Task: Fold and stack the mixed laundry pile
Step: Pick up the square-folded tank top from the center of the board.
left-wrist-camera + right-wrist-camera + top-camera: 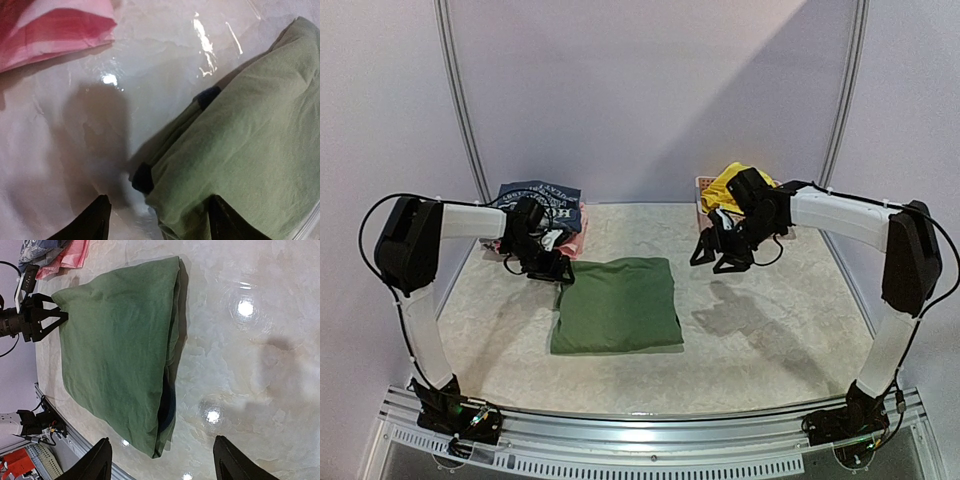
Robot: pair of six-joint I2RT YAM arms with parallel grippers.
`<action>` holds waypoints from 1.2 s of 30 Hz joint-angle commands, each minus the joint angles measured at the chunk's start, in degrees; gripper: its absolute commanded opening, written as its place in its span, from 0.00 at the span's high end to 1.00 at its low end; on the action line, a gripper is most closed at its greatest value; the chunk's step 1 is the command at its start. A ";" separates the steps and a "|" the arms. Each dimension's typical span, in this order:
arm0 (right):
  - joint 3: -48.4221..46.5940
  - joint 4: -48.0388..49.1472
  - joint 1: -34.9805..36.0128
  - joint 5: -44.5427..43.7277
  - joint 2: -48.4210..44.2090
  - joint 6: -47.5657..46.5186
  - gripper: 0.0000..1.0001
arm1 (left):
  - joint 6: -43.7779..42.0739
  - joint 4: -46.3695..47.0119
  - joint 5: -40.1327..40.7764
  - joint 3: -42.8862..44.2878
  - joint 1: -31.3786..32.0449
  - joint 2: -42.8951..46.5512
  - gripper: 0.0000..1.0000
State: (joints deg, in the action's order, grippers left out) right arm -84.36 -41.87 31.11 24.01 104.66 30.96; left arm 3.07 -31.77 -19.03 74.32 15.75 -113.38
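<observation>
The olive-green shirt [617,303] lies folded into a flat rectangle in the middle of the table. My left gripper [552,268] is low at its far left corner, open. In the left wrist view the shirt's dark-trimmed corner [240,150] lies between the fingers [97,220] of that gripper [160,225]. My right gripper [720,255] hangs open above the bare table to the right of the shirt [120,350], with nothing between its fingertips [162,465]. The yellow shorts [730,183] sit at the back right behind the right arm.
A pink basket [704,188] under the shorts stands at the back right. At the back left, a dark blue printed garment [540,198] lies on a pink one [574,240] [55,30], close to the left gripper. Curved wall rails rise behind the table.
</observation>
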 commanded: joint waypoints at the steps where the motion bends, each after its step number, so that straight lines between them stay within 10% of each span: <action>1: -0.83 1.76 -0.01 0.31 1.80 1.51 0.30 | 0.40 0.28 -0.83 1.82 0.60 -2.62 0.36; 17: -1.07 4.42 0.00 0.98 3.54 4.72 0.30 | 1.57 4.15 -2.13 2.89 2.25 -4.79 1.00; 36: 2.23 4.83 -0.01 -2.65 1.01 5.60 0.30 | -0.38 -3.86 -2.41 13.14 2.91 2.66 1.00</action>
State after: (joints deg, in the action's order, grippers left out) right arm -83.59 -37.50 31.11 22.85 107.20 36.05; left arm 3.90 -33.17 -21.41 84.84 17.76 -113.71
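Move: Just under and between the left hand's open fingers is the far-left corner of the folded tank top; the tank top's middle is about 12 cm to that hand's right, 7 cm nearer the base and a couple of centimetres lower. The clothes stack stands some 14 cm ahead of the left hand and 6 cm to its left, at about its height. From the right hand the tank top lies about 20 cm left, 2 cm back and 14 cm below. Closing on the tank top's far-left corner, the left hand settles about a centimetre lower and slides some 2 cm right, until its fingers shut and pinch the cloth. Still gripping, it then lifts about 6 cm, going forward almost 3 cm, with the fingertips tipping slightly outward. ##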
